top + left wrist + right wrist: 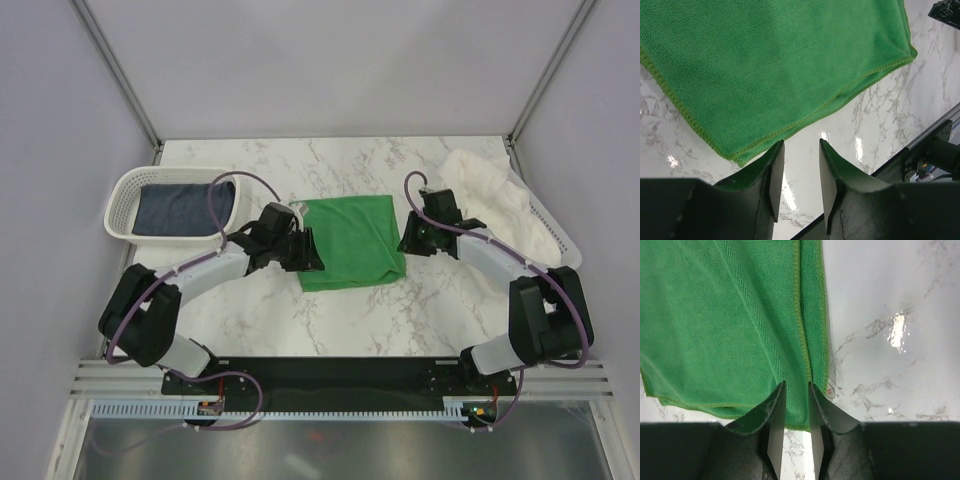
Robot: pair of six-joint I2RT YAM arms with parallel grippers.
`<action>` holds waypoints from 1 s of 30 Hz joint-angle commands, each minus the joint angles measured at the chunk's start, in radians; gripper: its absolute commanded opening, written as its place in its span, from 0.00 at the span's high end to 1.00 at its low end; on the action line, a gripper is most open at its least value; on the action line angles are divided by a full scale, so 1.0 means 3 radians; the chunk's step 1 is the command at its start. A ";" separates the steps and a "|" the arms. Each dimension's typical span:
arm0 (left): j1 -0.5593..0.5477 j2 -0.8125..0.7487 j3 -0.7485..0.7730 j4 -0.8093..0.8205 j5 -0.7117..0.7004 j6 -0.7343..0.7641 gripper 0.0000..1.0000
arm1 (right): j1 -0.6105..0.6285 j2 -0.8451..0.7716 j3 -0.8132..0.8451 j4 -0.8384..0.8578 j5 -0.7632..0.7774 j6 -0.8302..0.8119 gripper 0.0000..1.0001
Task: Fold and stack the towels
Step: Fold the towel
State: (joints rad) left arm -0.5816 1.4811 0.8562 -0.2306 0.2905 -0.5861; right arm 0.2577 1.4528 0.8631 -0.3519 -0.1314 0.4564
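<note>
The green towel (350, 243) lies folded in the middle of the marble table. My left gripper (303, 252) is at its left edge; in the left wrist view its jaws (801, 145) stand open over bare marble, just short of the green towel's (770, 65) stitched hem. My right gripper (412, 240) is at the towel's right edge; its jaws (796, 384) are narrowly open above the green towel's (730, 320) corner, with flat cloth showing in the gap. The navy towel (180, 208) lies in the left basket. The white towel (490, 195) is heaped at the back right.
A white perforated basket (122, 200) stands at the left and another basket (562, 238) at the right under the white towel. Frame posts rise at the back corners. A metal rail (935, 131) runs along the table's near edge.
</note>
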 commanded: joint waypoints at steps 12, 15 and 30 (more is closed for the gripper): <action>-0.0096 0.0590 -0.0083 0.0216 -0.0109 -0.0265 0.61 | 0.0082 0.0592 0.0027 0.0375 -0.0145 -0.0130 0.68; -0.0097 0.0565 -0.0072 0.0191 -0.0160 -0.0245 0.62 | 0.0107 0.0628 0.0032 0.0370 -0.0124 -0.0161 0.66; -0.0097 0.0524 -0.0062 -0.0060 -0.0406 -0.0153 0.62 | 0.0281 0.0521 0.0135 0.0007 0.0918 -0.0320 1.00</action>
State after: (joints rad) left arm -0.6067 1.6463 0.8318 -0.1890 0.2554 -0.6395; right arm 0.3485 1.6356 0.8814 -0.2928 0.0162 0.3920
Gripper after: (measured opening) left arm 0.383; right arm 0.010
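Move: Near the green towel's front edge, both hands hang over it. For the right hand, the right-hand hem to be gripped lies about 5 cm below and 1 cm to its left, with the near-right corner some 3 cm back of the hand and about 6 cm down. The left hand has the near-left corner roughly 7 cm below, 2 cm back and 3 cm to its left. From the right hand, the white towels are about 19 cm right and 8 cm ahead. Sinking some 5 cm onto the green towel's right-hand hem just ahead of the near corner, the right hand drifts about 1 cm left, then shuts its half-open fingers on the cloth while rolling its left side down about 10 degrees. The left hand drops about 6 cm and 1 cm back to the front edge beside the near-left corner, then waits there, fingers still parted. ##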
